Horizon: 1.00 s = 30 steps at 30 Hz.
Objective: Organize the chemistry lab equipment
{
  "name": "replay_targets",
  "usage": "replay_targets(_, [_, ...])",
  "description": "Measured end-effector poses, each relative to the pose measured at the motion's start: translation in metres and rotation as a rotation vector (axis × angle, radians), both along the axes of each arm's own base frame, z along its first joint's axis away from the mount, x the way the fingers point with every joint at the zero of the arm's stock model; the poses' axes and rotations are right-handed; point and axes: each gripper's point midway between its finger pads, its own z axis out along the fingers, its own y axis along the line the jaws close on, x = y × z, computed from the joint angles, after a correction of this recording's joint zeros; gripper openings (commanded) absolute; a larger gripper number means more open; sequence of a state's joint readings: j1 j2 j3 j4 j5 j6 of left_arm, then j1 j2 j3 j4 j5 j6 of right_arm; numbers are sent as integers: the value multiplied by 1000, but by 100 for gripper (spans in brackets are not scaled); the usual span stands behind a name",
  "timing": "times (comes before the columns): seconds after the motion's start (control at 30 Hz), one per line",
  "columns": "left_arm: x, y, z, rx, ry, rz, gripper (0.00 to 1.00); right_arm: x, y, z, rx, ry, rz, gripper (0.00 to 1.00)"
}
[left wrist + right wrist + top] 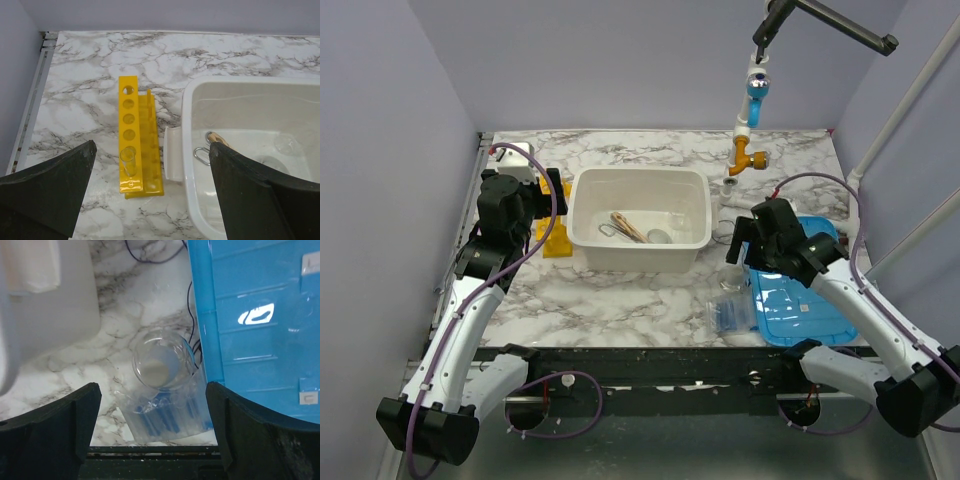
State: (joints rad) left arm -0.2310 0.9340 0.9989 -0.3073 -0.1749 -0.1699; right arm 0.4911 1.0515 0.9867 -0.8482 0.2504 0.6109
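A white tub (638,232) sits mid-table and holds silver tongs (202,155), a tan wooden stick (217,138) and a piece of clear glassware (285,143). Left of the tub lies the yellow tube rack (134,145) with one clear tube (128,161) in its nearest hole. My left gripper (152,147) hangs open above the rack and the tub's left rim, holding nothing. Right of the tub a clear beaker (160,360) stands upright, touching a clear bag with blue contents (167,420). My right gripper (152,405) is open over them, its fingers clear of both.
A blue lid (260,325) lies flat just right of the beaker and bag. A tap with an orange valve (750,155) stands at the back right, over a small drain (731,183). Walls close in on the left, back and right of the table.
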Motion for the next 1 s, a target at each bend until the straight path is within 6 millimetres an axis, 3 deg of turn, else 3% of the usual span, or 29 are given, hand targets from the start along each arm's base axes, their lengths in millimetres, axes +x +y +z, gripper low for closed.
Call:
replay_targets(0.13, [0, 0, 0, 0, 0, 0, 99, -15, 0, -35, -9, 105, 7, 90])
replay_targets(0.23, [0, 0, 0, 0, 0, 0, 99, -22, 2, -49, -7, 149, 20, 90])
replay_targets(0.57, [0, 0, 0, -3, 1, 0, 99, -14, 11, -88, -18, 217, 29, 91])
replay_targets(1.0, [0, 0, 0, -4, 0, 0, 99, -10, 13, -115, -38, 252, 13, 94])
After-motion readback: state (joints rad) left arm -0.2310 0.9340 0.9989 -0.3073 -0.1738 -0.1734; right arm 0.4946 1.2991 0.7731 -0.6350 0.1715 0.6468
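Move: The glass beaker with the white cup in it stands almost straight below the right hand, about 1 cm ahead, 1 cm to the left and some 15 cm down. The plastic bag lies about 9 cm nearer the base than the beaker. The blue tray's middle is about 22 cm right and 3 cm ahead of the hand, the white basin's some 22 cm left and 13 cm ahead. From the left hand the beaker lies roughly 41 cm right, 10 cm back and 28 cm down. Down onto the beaker from above goes the right hand, about 11 cm, drawing back some 2 cm at first, then easing forward about 1 cm and slightly left. Its wrist tips the fingers about 15 degrees steeper; they stay wide open and come to either side of the rim, though contact can't be seen. ##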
